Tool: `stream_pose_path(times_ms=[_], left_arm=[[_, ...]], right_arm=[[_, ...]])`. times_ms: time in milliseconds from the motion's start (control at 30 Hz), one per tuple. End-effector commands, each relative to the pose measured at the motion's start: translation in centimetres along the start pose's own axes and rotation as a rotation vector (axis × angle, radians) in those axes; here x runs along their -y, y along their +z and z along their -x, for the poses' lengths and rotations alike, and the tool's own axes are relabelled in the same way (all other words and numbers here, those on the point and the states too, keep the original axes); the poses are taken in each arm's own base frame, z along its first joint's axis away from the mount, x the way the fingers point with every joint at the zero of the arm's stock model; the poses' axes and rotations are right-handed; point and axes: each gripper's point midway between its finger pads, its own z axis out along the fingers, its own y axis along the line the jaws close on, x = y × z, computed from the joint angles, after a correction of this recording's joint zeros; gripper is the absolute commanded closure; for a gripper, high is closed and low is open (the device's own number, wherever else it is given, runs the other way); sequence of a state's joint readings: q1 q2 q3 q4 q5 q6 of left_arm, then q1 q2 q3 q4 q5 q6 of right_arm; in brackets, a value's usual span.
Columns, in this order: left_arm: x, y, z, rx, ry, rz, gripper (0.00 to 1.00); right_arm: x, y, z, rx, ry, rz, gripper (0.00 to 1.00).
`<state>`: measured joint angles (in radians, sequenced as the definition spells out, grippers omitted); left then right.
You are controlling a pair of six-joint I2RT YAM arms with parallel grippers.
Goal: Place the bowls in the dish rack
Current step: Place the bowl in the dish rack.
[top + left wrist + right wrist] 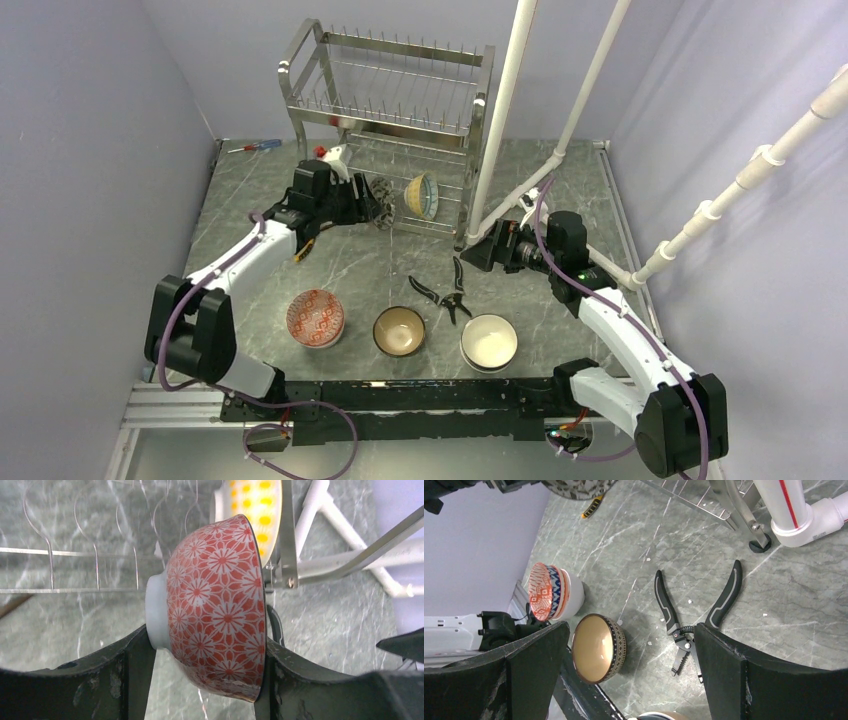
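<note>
My left gripper (352, 196) is shut on a bowl with a red flower pattern (215, 605), held on edge, one finger on its white foot and the other on its rim. It hangs in front of the dish rack (390, 100), by the lower tier. A bowl with a yellow pattern outside and teal inside stands on edge in that tier, just right of the held one. Near the front edge sit a red-patterned bowl (316, 318), a tan bowl (399, 331) and a white bowl (489, 341). My right gripper (478, 255) hangs open and holds nothing, right of the rack's front leg.
Black pliers (440, 290) lie open between the rack and the front bowls. A screwdriver (255, 146) lies at the back left and a yellow-handled tool (303, 250) under my left arm. White pipes (505, 110) stand right of the rack. A small white and red object (335, 153) sits by the rack's left leg.
</note>
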<state>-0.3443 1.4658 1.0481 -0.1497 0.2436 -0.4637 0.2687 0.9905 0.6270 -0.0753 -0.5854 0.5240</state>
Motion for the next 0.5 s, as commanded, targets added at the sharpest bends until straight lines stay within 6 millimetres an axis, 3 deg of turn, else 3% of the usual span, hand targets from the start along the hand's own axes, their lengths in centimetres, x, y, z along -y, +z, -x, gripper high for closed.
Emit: stream_pose_path(times_ms=[0,467], left_arm=[[1.5,0.7,5.2,0.202,0.024,-0.066,0.57],[0.3,4.3,7.2,0.323,0.052,-0.08,0.61]], right_arm=[[-0.6,-0.4,0.5,0.018,-0.033,0.021,0.0],[-0.4,-0.7,-0.2,0.0,-0.033,0.011,0.0]])
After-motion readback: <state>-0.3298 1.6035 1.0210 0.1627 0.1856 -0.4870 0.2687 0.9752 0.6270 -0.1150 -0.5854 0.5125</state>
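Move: On the rack's lower shelf, the free slot for the left hand's held floral bowl lies about 7 cm ahead, 2 cm to the right and roughly 7 cm below. The yellow-dotted bowl already there stands about 7 cm ahead, 8 cm to the right and 7 cm lower, and the rack's right front leg some 16 cm to the right, about level ahead. From the idle right hand, that slot is about 19 cm ahead, 18 cm left and 8 cm down. Carrying the floral bowl on its side, still pinched between its foot and rim with its mouth to the right, the left hand goes about 5 cm forward over the rack's lower shelf, bringing it up alongside the yellow-dotted bowl. It rises slightly, then sinks about 2 cm, slowing, while the fingers tip up some 10 degrees and keep their grip. ##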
